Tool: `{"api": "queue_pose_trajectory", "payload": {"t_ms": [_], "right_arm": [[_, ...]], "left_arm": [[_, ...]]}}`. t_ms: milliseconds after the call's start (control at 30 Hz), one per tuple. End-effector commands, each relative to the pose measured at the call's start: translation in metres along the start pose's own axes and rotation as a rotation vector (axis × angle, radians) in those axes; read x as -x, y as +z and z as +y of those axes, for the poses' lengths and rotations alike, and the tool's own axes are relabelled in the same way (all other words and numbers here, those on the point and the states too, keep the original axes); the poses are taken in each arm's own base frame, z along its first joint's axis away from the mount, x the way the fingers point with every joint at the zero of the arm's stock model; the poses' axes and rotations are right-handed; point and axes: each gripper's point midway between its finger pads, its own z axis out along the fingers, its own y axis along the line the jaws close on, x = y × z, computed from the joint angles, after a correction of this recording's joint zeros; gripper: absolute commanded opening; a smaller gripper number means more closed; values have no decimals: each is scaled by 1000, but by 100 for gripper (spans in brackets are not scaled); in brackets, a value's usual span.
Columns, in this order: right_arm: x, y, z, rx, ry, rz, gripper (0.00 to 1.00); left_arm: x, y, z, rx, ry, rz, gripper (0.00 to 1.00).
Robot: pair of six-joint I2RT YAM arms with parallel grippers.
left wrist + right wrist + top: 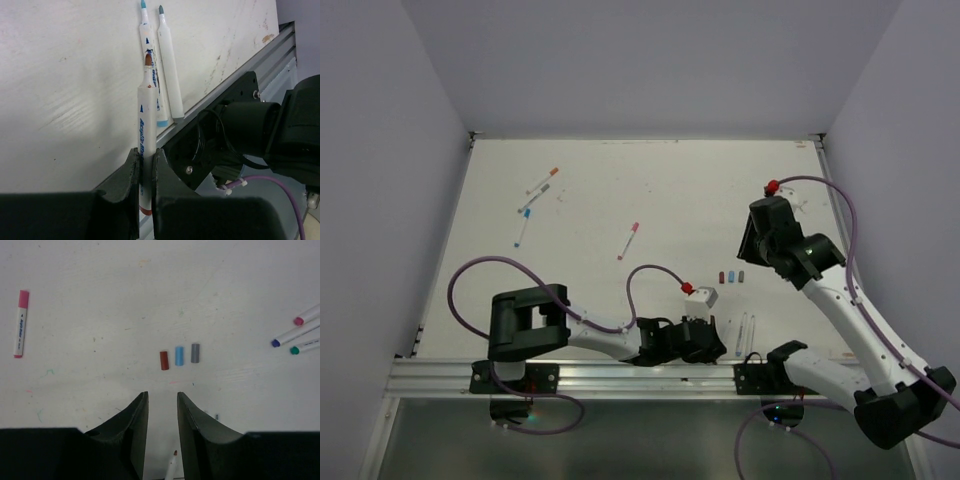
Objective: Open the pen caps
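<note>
My left gripper is shut on a white pen whose brown tip is bare; in the top view it sits low near the front rail. Two uncapped pens lie just beyond it. Three loose pen caps lie in a row: red-brown, blue and grey, seen from above as caps. My right gripper hangs open above the table, short of the caps, with nothing between its fingers. A capped pink pen lies to the left.
Three capped pens lie at the right of the right wrist view. More pens lie at the far left, and the pink pen lies mid-table. The aluminium rail runs along the near edge. Purple cables loop near both arms.
</note>
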Motion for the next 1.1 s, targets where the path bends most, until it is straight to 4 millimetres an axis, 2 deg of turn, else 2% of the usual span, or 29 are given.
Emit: {"api": "queue_pose_trajectory", "payload": {"t_ms": [0,33,167,467,667,833,967,1067], "right_arm": [[-19,-10,-9,1,11,69,34],[-22,-13,-4,36,26,81,34],[-26,-19,-2,77,59,72,34],[-32,-22,-6,81,59,75,34],[-34,-21,-8,76,55,77,34],[-36,-18,-9,70,52,84,34],[-36,-18,-9,68,48,84,34],[-36,-18,-9,69,47,83,34]], "left_arm": [[1,16,-3,33,41,-20,0],[4,19,-12,19,44,-27,0],[3,33,-13,30,65,-27,0],[7,47,1,66,69,-21,8],[15,50,12,76,51,-18,20],[15,53,17,74,43,-4,25],[16,54,19,66,32,-1,35],[18,51,21,67,30,-10,37]]}}
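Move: The left gripper holds the brown-tipped pen; its free spot is about 3 cm to the right, 3 ahead and 4 below. The uncapped blue pen lies roughly 5 cm right and 4 ahead, the grey pen 7 right and 4 ahead, both also 4 below; the red cap is some 19 ahead and 1 right. From the right gripper the free spot is about 14 cm back, level sideways and 18 below. Bring the left gripper right and down, about 3 cm each, to lay the held brown-tipped pen beside the blue one, then open its fingers to let go while easing some 3 cm forward, low over the pens. Meanwhile draw the empty, open right gripper back about 4 cm, sinking slightly and tipping a little. ##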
